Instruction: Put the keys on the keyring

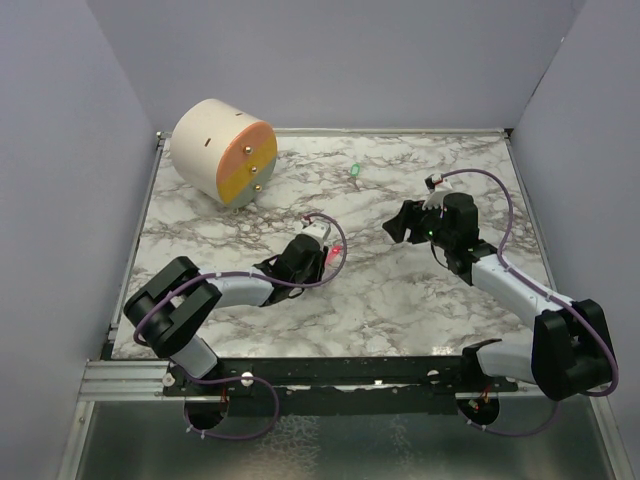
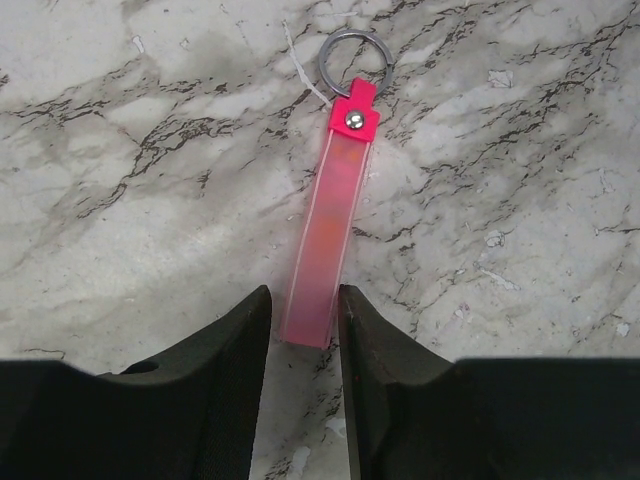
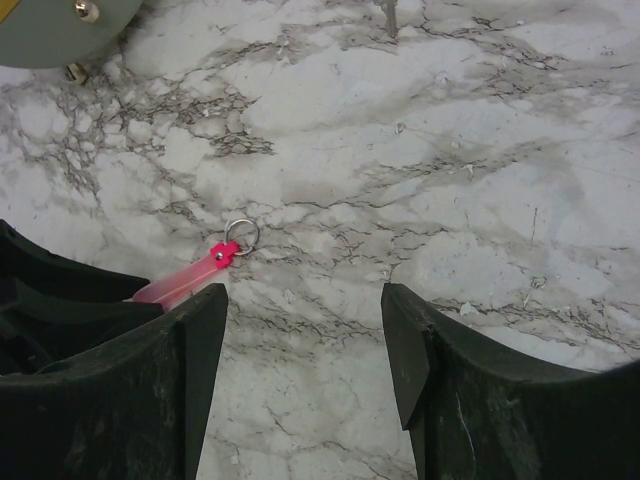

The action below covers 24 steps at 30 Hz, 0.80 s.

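A translucent pink strap [image 2: 325,240] lies flat on the marble with a metal keyring [image 2: 323,62] riveted to its far end. My left gripper [image 2: 305,295] is down over the strap's near end with a finger on each side. The right finger touches the strap's edge and a sliver of gap shows on the left. From above, the left gripper [image 1: 325,255] sits mid-table with pink at its tip. A tiny green key [image 1: 355,170] lies alone farther back. My right gripper [image 3: 305,295] hovers open and empty, right of the strap [image 3: 185,280]; from above the right gripper [image 1: 392,228] is about level with it.
A big cream cylinder with an orange and yellow face [image 1: 222,150] lies on its side at the back left; its edge shows in the right wrist view [image 3: 50,30]. Purple walls close in the left, back and right sides of the marble table [image 1: 400,300].
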Motion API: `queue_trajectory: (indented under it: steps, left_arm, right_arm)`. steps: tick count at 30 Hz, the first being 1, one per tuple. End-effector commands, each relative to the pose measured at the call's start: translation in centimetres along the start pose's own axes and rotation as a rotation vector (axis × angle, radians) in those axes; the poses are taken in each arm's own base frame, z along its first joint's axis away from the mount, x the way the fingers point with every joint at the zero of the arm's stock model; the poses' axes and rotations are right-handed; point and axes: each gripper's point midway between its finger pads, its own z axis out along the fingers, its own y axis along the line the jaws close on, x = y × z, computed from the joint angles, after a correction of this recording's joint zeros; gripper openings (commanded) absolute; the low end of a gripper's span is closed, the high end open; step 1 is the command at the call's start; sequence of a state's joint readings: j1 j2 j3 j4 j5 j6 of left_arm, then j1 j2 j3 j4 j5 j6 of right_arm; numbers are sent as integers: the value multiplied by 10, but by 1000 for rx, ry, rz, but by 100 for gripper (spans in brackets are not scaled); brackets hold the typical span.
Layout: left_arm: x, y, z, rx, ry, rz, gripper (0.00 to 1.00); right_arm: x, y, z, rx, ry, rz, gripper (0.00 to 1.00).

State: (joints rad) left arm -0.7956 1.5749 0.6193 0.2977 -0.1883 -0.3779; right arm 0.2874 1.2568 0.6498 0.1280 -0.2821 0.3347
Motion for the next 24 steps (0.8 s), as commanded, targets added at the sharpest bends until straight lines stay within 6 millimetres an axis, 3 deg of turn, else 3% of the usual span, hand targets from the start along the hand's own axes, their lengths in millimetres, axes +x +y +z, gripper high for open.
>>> queue_trajectory:
  steps: [1,6,12,19,24]
  left_arm:
    - [-4,0,1,-19,-6,25,34]
    - [-21,-1,-8,-33,-31,45,32]
    - [-56,-8,-30,-18,-97,72,28]
    - [-83,-17,-43,1,-124,113,6]
    - [-103,-22,-55,11,-150,138,1]
  right_arm:
    - [-15,9,2,-34,-30,-27,63]
    - [-15,9,1,-34,-31,-29,63]
    - [-12,8,3,-35,-23,-25,63]
    - [-10,16,5,-83,-20,-6,60]
    - [-10,21,5,-110,-21,-6,59]
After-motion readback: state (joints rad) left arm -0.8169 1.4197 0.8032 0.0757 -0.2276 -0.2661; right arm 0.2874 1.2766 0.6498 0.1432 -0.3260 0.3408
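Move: The pink keyring strap lies flat, its near end already between the left hand's parted fingers; the middle of the whole keyring is about 3 cm ahead, 2 cm right and 1 cm below. Its metal ring is some 7 cm ahead and 4 cm right, at the same height. The green key lies roughly 30 cm ahead and 9 cm right. From the right hand, the keyring is about 19 cm left, level fore and aft, and 11 cm lower. The pink strap is pinched near its ring-less end as the left fingers close around it. After a brief stay near the table, the hand lifts nearly straight up about 9 cm, easing a little forward and to the right, the fingers shutting almost fully on the way and tipping up just under 10 degrees. ##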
